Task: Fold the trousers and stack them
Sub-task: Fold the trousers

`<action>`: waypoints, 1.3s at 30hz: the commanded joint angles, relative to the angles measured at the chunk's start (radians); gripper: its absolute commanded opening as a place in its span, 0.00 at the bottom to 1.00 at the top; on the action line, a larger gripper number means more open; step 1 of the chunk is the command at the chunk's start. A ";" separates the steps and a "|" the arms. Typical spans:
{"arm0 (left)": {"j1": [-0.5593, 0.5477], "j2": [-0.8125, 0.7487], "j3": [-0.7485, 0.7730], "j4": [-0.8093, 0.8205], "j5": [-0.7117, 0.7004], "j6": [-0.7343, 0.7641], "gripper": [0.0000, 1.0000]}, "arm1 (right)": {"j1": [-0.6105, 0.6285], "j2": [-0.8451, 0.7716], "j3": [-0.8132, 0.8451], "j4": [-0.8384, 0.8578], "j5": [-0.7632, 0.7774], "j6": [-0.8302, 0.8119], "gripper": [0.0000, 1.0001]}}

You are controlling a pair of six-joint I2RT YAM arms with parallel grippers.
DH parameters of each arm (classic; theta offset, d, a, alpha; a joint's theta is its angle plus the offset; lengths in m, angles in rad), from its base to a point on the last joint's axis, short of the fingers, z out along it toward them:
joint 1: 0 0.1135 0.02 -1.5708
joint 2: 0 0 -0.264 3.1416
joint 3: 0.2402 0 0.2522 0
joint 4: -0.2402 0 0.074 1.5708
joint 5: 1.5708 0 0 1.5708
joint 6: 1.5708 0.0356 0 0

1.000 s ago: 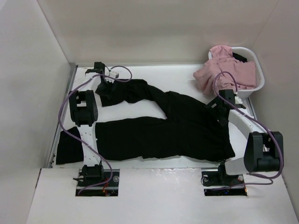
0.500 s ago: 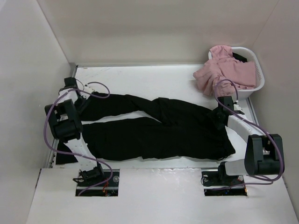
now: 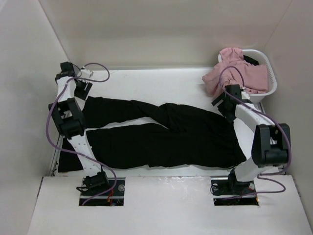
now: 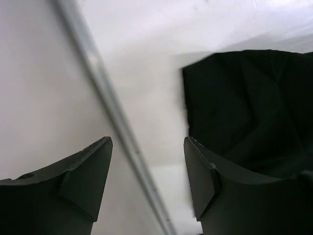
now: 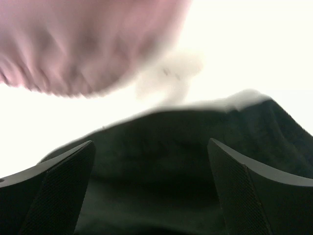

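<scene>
Black trousers lie spread flat across the table, waist at the right, both legs stretched to the left. My left gripper is open and empty at the far left, just above the end of the upper leg. My right gripper is open and empty, hovering over the waistband at the right. Pink trousers hang over the rim of a white basket at the back right.
The end of the trousers' lower leg lies at the table's left front edge. White walls close in the left, back and right sides. A metal rail runs along the left wall.
My left gripper pulled the upper leg out straight to the left, let it go and rose toward the back left. My right gripper stayed open and shifted slightly.
</scene>
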State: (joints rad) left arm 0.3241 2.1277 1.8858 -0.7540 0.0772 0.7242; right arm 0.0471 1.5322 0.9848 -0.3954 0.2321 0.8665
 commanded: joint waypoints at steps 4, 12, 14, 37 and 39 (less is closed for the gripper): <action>-0.016 0.162 0.073 -0.146 0.003 -0.138 0.61 | -0.008 0.164 0.115 -0.097 0.029 -0.027 1.00; -0.020 0.175 0.033 -0.136 0.056 -0.181 0.59 | 0.024 0.278 0.164 -0.114 0.024 -0.029 0.87; -0.020 0.149 0.045 -0.128 0.091 -0.198 0.58 | 0.024 0.293 0.166 -0.111 0.019 -0.029 0.67; -0.027 0.227 0.186 -0.032 0.230 -0.400 1.00 | 0.127 0.057 0.114 -0.097 0.128 -0.123 0.00; -0.032 0.262 0.214 -0.012 0.210 -0.419 1.00 | 0.132 0.030 0.101 -0.097 0.130 -0.124 0.00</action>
State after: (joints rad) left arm 0.2977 2.3585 2.0365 -0.8242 0.3111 0.3683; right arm 0.1650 1.6199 1.0996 -0.5079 0.3382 0.7559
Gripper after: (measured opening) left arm 0.997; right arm 0.005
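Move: The right hand hovers with open fingers about 5 cm above the far edge of the trousers' waist part, its pinching spot 1 cm ahead; the waist corner is about 8 cm to the right and 2 back, the pink cloth some 15 ahead and 7 right. For the left hand the far leg's hem corner lies 6 cm right, 1 ahead and 9 below, with the table rail 7 cm left, level fore and aft. The right hand sinks about 5 cm onto the waist part's far edge, shuts its fingers fully on the cloth and rises almost as far again with the pinch kept, drifting a little left. The left hand, holding nothing, dips about 8 cm and works rightward low down, lifts back up while its half-open fingers spread wide, then comes down again over the far leg's hem corner, some 6 cm right of its start, its fingertips swung about 25 degrees to the right. ##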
